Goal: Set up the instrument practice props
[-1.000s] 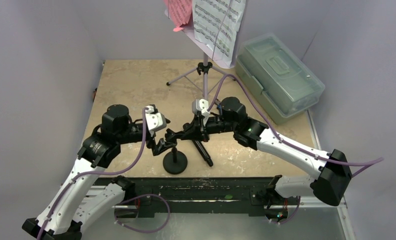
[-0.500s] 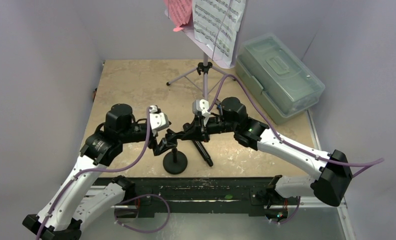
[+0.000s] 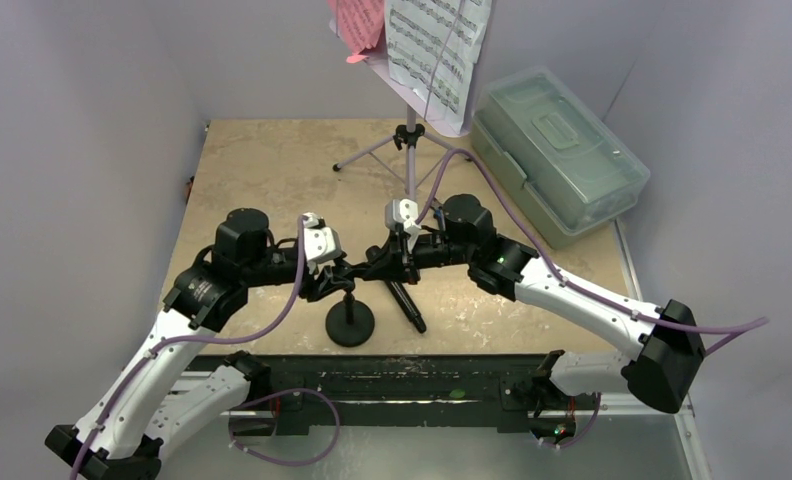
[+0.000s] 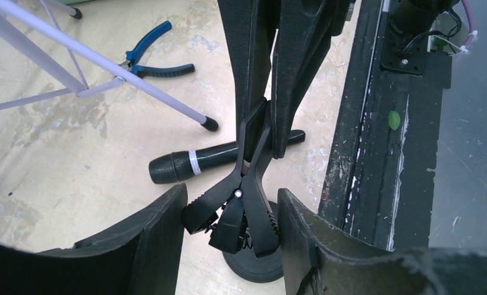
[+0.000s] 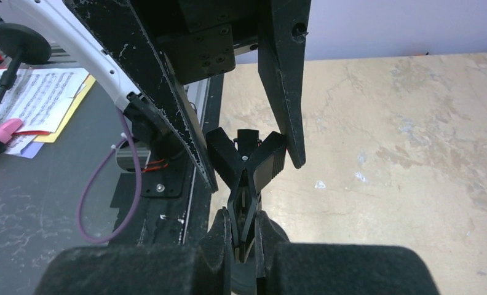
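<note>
The short black mic stand (image 3: 350, 325) stands near the front edge, its spring clip (image 4: 253, 184) on top. My left gripper (image 4: 232, 203) has closed in on the clip's two handles, a finger against each. From the other side my right gripper (image 5: 244, 230) is shut on the narrow end of the same clip (image 5: 244, 166). The black microphone (image 4: 192, 165) lies on the table to the right of the stand, also seen in the top view (image 3: 407, 305). The lavender music stand (image 3: 409, 150) stands at the back with white sheets (image 3: 437, 50) and pink sheets (image 3: 357, 20) on its tray.
A clear lidded box (image 3: 557, 150) sits at the back right. Blue-handled pliers (image 4: 155, 58) lie beyond the music stand's leg (image 4: 106, 64). The black rail (image 4: 376, 123) runs along the table's near edge, close to the mic stand base (image 4: 253, 270).
My left gripper's fingers have narrowed onto the clip's handles. The right arm has not moved.
</note>
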You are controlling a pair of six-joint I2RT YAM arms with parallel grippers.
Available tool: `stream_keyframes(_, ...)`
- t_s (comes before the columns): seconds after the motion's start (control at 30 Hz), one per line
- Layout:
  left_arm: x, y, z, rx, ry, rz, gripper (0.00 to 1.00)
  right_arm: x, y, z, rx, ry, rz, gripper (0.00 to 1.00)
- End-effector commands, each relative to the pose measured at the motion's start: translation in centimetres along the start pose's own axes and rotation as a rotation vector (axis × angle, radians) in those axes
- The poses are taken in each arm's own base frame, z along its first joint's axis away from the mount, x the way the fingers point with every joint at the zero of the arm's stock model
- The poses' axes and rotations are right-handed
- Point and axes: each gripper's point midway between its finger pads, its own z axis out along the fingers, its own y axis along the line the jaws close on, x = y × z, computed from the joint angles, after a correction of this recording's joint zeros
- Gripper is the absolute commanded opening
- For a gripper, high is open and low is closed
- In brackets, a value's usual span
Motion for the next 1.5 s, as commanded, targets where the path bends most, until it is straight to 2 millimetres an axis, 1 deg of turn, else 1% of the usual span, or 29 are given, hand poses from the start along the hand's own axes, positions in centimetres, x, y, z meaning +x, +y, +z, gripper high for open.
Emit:
stream_keyframes(0.0, 0.3, 0.6, 0.1, -0.028, 0.010, 0.054, 0.00, -1.2, 0.3, -0.6, 0.000, -0.028, -0.021, 0.04)
stream_keyframes(0.03, 0.2, 0.7, 0.0, -0.032, 0.010, 0.058, 0.00, -1.3, 0.2, -0.6, 0.010, -0.032, -0.018, 0.17)
stream_keyframes(0.1, 0.1, 0.6, -0.1, -0.030, 0.014, 0.059, 0.00, -2.1, 0.4, -1.1, 0.026, -0.052, -0.004, 0.54)
stream_keyframes(0.13, 0.1, 0.6, -0.1, -0.030, 0.014, 0.060, 0.00, -2.6, 0.6, -1.4, 0.034, -0.069, 0.007, 0.65)
stream_keyframes(0.17, 0.0, 0.6, -0.2, -0.031, 0.013, 0.061, 0.00, -3.1, 0.9, -1.8, 0.041, -0.089, 0.033, 0.73)
stream_keyframes(0.23, 0.0, 0.7, -0.2, -0.033, 0.015, 0.064, 0.00, -3.8, 1.2, -2.7, 0.077, -0.121, 0.064, 0.86)
stream_keyframes(0.3, 0.0, 0.7, -0.2, -0.036, 0.012, 0.066, 0.00, -4.2, 1.7, -3.5, 0.089, -0.142, 0.078, 0.95)
stream_keyframes(0.33, 0.1, 0.6, -0.2, -0.034, 0.011, 0.065, 0.00, -4.0, 2.0, -3.7, 0.082, -0.139, 0.081, 0.98)
stream_keyframes(0.37, 0.1, 0.6, -0.2, -0.033, 0.011, 0.064, 0.00, -3.8, 2.1, -3.7, 0.079, -0.130, 0.090, 0.99)
stream_keyframes(0.47, 0.0, 0.7, -0.3, -0.042, 0.011, 0.060, 0.00, -2.5, 1.3, -3.5, 0.115, -0.086, 0.102, 0.99)
stream_keyframes(0.53, 0.0, 0.8, -0.5, -0.052, 0.018, 0.051, 0.00, -2.8, 0.6, -3.8, 0.167, -0.100, 0.130, 0.99)
stream_keyframes(0.6, -0.1, 0.7, -0.7, -0.063, 0.013, 0.041, 0.00, -3.5, -0.4, -4.5, 0.257, -0.128, 0.184, 0.99)
stream_keyframes(0.67, 0.0, 0.5, -0.8, -0.058, 0.011, 0.038, 0.00, -3.6, -0.5, -4.7, 0.273, -0.133, 0.200, 0.99)
stream_keyframes(0.7, 0.2, 0.4, -0.8, -0.060, 0.012, 0.037, 0.00, -3.3, -0.5, -4.6, 0.266, -0.120, 0.199, 0.99)
stream_keyframes(0.73, 0.3, 0.4, -0.8, -0.065, 0.009, 0.031, 0.07, -3.1, -0.6, -4.6, 0.269, -0.113, 0.204, 0.99)
stream_keyframes(0.77, 0.3, 0.5, -0.9, -0.076, 0.003, 0.027, 0.23, -2.8, -0.7, -4.5, 0.280, -0.111, 0.218, 0.99)
stream_keyframes(0.8, 0.4, 0.4, -1.0, -0.082, -0.001, 0.025, 0.35, -2.6, -0.8, -4.5, 0.283, -0.115, 0.228, 0.99)
stream_keyframes(0.83, 0.2, 0.4, -1.1, -0.088, -0.009, 0.027, 0.43, -2.5, -0.8, -4.5, 0.281, -0.118, 0.228, 0.99)
stream_keyframes(0.87, 0.0, 0.4, -1.3, -0.093, -0.014, 0.030, 0.48, -2.6, -0.6, -4.5, 0.274, -0.122, 0.227, 0.99)
stream_keyframes(0.97, -0.2, 0.4, -1.3, -0.090, -0.017, 0.030, 0.55, -3.0, -0.1, -4.5, 0.251, -0.136, 0.217, 0.99)
stream_keyframes(1.03, -0.3, 0.3, -1.2, -0.080, -0.018, 0.029, 0.62, -3.1, 0.0, -4.6, 0.245, -0.138, 0.209, 0.99)
stream_keyframes(1.17, -0.5, 0.3, -1.0, -0.067, -0.021, 0.023, 0.66, -2.8, -0.1, -4.5, 0.244, -0.126, 0.208, 0.99)
stream_keyframes(1.3, -0.1, 0.3, -1.3, -0.077, 0.007, 0.008, 0.77, -2.4, -0.1, -4.5, 0.247, -0.127, 0.221, 0.99)
stream_keyframes(1.33, -0.1, 0.2, -1.5, -0.080, 0.011, 0.007, 0.83, -2.4, 0.0, -4.5, 0.245, -0.127, 0.224, 0.99)
stream_keyframes(1.37, 0.0, 0.2, -1.6, -0.082, 0.018, 0.005, 0.93, -2.3, 0.0, -4.5, 0.244, -0.126, 0.224, 0.99)
stream_keyframes(1.4, 0.0, 0.1, -1.8, -0.082, 0.025, 0.004, 0.97, -2.3, 0.1, -4.5, 0.243, -0.127, 0.224, 0.99)
stream_keyframes(1.47, 0.1, 0.2, -2.0, -0.086, 0.036, 0.005, 1.00, -2.2, 0.1, -4.6, 0.245, -0.127, 0.224, 0.99)
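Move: Between the two hands, the stand's clip is already held: its middle lies about 3 cm to the right of the left hand, which grips the wings, and about 3 cm to the left of the right hand, which pinches the narrow end, level with both. From the left hand, the stand's round base is roughly 18 cm below and 1 cm back, with no sideways offset; the microphone is 4 cm ahead, 10 cm right and 18 cm below. Releasing the clip's narrow end first, the right hand opens wide and backs off about 4 cm to its right, rising about 4 cm before sinking half of that again and turning some 15 degrees clockwise. The left hand keeps its grip on the wings meanwhile, eases about 1.5 cm left, then spreads its fingers wide to let go while dipping about 1 cm. ##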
